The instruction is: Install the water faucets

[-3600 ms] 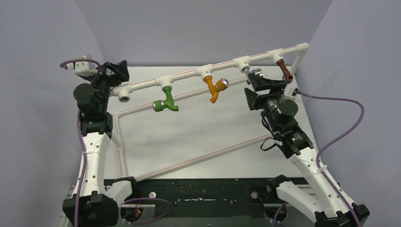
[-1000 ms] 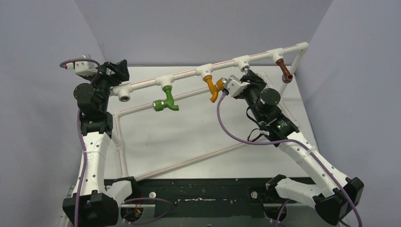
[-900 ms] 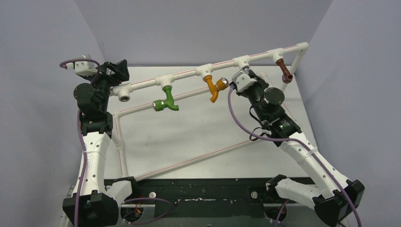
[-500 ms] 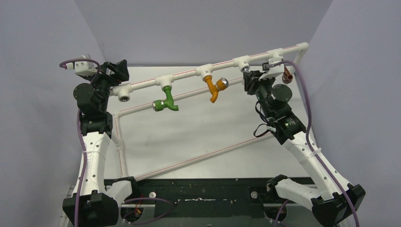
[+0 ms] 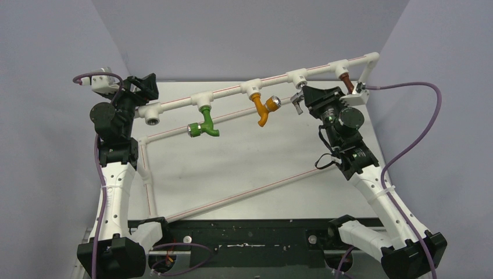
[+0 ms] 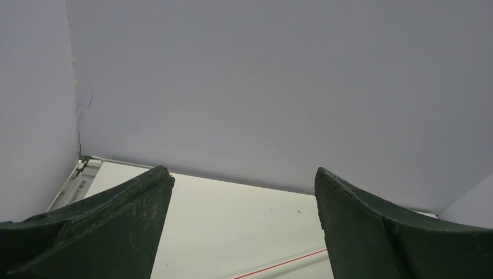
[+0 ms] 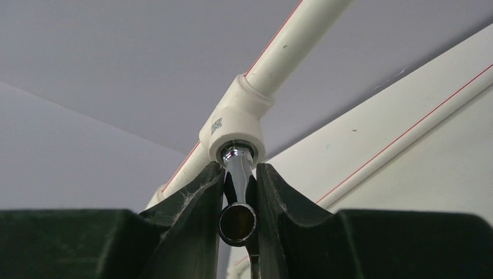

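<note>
The chrome water faucet (image 7: 239,185) sticks out of a white tee fitting (image 7: 232,125) on the raised pipe, its round spout mouth facing the right wrist camera. My right gripper (image 7: 239,170) is shut on its stem, one finger on each side. From above, the chrome faucet (image 5: 298,100) shows as a small bit of metal left of my right gripper (image 5: 306,95). My left gripper (image 6: 241,174) is open and holds nothing. It sits at the pipe's left end (image 5: 142,88), beside an empty tee socket (image 5: 152,120).
A green faucet (image 5: 203,125), an orange faucet (image 5: 263,110) and a brown faucet (image 5: 347,83) hang from the same white pipe (image 5: 227,93). Lower white pipes (image 5: 244,195) lie across the table. Grey walls stand close on three sides.
My right wrist has rolled around the chrome faucet while staying shut on it, so its camera and purple cable swung from the left side to the right. The left arm has not moved.
</note>
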{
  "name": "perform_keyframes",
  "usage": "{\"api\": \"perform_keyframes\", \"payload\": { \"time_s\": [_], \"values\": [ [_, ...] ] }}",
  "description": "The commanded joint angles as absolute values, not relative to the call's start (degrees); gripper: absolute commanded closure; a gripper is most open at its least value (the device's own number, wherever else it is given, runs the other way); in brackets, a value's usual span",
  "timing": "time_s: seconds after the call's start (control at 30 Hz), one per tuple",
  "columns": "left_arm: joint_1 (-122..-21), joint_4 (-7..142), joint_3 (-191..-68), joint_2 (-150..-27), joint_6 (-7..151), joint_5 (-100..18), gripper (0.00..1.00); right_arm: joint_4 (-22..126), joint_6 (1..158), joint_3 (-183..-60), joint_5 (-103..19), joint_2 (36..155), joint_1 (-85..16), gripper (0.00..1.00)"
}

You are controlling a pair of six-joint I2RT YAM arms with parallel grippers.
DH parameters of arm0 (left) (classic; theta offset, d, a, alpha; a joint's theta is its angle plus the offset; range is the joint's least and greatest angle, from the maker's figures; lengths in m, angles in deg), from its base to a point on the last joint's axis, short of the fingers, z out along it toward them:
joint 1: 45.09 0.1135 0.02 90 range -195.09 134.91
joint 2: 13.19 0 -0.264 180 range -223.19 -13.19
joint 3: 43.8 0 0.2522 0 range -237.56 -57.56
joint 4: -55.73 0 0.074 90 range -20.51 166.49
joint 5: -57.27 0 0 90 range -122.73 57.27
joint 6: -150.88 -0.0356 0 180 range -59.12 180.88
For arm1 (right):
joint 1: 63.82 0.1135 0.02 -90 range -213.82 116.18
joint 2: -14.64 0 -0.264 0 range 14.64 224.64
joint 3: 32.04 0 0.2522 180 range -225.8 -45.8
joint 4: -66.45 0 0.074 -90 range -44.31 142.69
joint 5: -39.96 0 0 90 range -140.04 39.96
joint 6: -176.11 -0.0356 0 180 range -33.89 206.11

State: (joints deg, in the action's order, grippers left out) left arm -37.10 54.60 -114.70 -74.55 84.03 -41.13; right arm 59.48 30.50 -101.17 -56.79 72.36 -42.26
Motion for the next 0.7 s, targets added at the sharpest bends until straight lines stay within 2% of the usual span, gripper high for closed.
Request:
{"api": "perform_keyframes", "payload": {
  "time_s": [0.0,0.23,0.43,0.53,0.67],
  "values": [
    [-36.5,70.3,-109.0,-79.5,84.1,-42.8,0.10,71.2,8.1,-98.9,-56.1,68.8,-42.1,1.00],
    [-36.5,70.3,-109.0,-79.5,84.3,-43.0,0.10,73.4,-7.8,-96.1,-58.0,67.3,-41.9,1.00],
    [-36.5,70.3,-109.0,-79.5,84.2,-42.8,0.10,69.4,-4.4,-99.0,-58.6,67.1,-40.9,0.99],
    [-36.5,70.3,-109.0,-79.5,84.2,-42.7,0.10,67.0,-1.0,-99.1,-58.7,66.2,-40.8,0.80],
    [-36.5,70.3,-109.0,-79.5,84.1,-42.7,0.10,63.3,6.0,-100.1,-58.4,65.2,-40.9,0.44]
  ]
}}
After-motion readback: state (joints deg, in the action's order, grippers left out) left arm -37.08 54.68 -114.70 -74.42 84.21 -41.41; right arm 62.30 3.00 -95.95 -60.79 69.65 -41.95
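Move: The silver faucet is already in the right gripper, its inlet in the white tee, whose middle is about 5 cm ahead, 2 cm left and a touch above that hand. The orange faucet hangs some 11 cm left and 3 cm back, a bit lower; the brown faucet is about 12 cm right and 3 cm ahead. From the idle left gripper, the tee lies roughly 40 cm right and 3 cm ahead, about level. Keep the right gripper in place on the silver faucet and roll it on clockwise, as seen from behind the hand looking forward, by nearly 30 degrees, left side rising, to screw the faucet into the white tee. Let it drift right by no more than 1 cm, then stop the roll and open the fingers to release the grip. ##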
